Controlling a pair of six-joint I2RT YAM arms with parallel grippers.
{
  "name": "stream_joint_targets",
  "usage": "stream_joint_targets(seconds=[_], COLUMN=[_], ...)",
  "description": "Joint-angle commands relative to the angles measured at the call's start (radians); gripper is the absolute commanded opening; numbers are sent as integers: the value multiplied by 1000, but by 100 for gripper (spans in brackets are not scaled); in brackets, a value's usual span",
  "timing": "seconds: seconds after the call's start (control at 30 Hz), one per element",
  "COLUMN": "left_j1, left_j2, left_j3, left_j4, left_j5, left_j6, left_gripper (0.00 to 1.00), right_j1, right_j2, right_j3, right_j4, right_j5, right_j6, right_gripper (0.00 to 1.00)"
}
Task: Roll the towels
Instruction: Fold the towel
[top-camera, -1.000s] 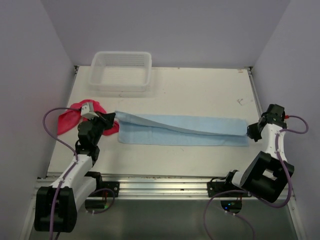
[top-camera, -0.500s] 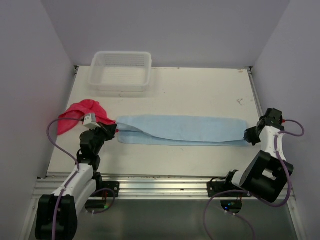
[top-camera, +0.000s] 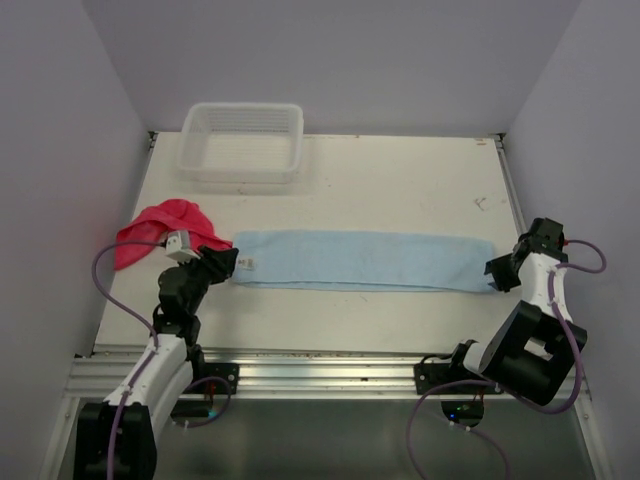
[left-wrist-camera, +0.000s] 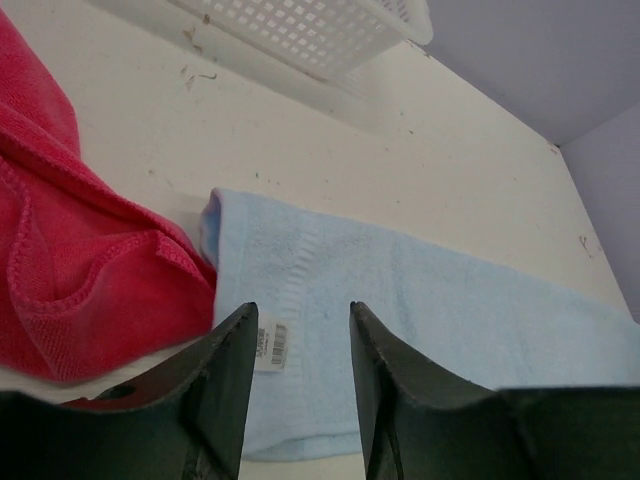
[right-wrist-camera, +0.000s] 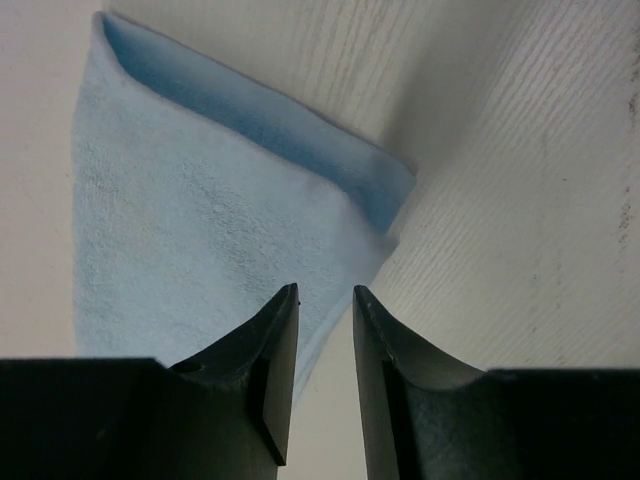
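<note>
The light blue towel (top-camera: 365, 259) lies flat on the table, folded into a long strip running left to right. A white label (left-wrist-camera: 270, 344) shows near its left end. The pinkish-red towel (top-camera: 160, 225) lies crumpled at the table's left side, touching the blue one's left end. My left gripper (top-camera: 232, 262) stands open over the blue towel's left end (left-wrist-camera: 300, 310), with nothing between its fingers. My right gripper (top-camera: 492, 274) hangs open at the towel's right end (right-wrist-camera: 325, 290), its jaws a small way apart over the corner, holding nothing.
A clear plastic basket (top-camera: 241, 141) stands at the back left of the white table (top-camera: 400, 180). Purple walls close in on the left, back and right. A metal rail (top-camera: 320, 365) runs along the near edge by the arm bases.
Both grippers have let go of the blue towel's ends and opened. The raised fold has dropped, and the towel now lies flat as a narrow strip.
</note>
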Motion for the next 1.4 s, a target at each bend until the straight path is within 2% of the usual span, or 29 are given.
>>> stream_joint_targets(seconds=[0.0,0.2,0.33,0.47,0.57,0.7,0.87,1.13,1.37], left_j1=[9,9,9,9,8,8,8,6,6], left_j2=[-40,-91,-68,-7,64,127,193,283,302], left_j3=[-43,-26,21,133,284,415,576,748,883], left_j4=[17,-17,-31,-95,-179,-285,-392,-546,-690], left_j5=[19,16,7,-3,3,14,20,69,89], left_j6=[-12,-25,-44,-53,-41,-27,-12,4,99], left_gripper=[47,53,57,66,70,71,73,74,74], right_j1=[-5,-5,-5,-5,-5,-1,17,37,37], right_j2=[-31,-34,-41,-60,-78,-33,70,80,97], right_j3=[16,33,59,91,103,96,112,71,-13], right_j4=[7,-16,-42,-42,-36,22,114,254,423], right_j5=[-51,-48,-28,38,81,45,-14,-15,-52], right_j6=[-3,-3,-21,-67,-97,-156,-308,-363,-413], right_gripper=[33,56,64,67,69,71,72,71,70])
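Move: The blue towel lies folded in a long strip between the hands. Its far left corner is roughly 7 cm ahead of the left hand and 5 cm below; the red towel's middle is about 7 cm ahead and 12 cm left, and the basket some 27 cm straight ahead. From the right hand, the strip's far right corner is about 9 cm ahead, 1 cm left and 3 cm lower, with its near right corner 2 cm back. The left fingers, already parted, open wider as the hand lifts slightly, dips a little, then climbs up and forward over the strip's left end, ending about 15 cm higher and 7 cm farther out, pointing forward throughout. The right hand first holds place while its fingers spread, then hops up and to the right about 3 cm, sinks again and travels forward beside the strip's right end towards its far corner, nearly 6 cm in all, turning about 20 degrees counter-clockwise and swinging its fingertips outward to the right. ##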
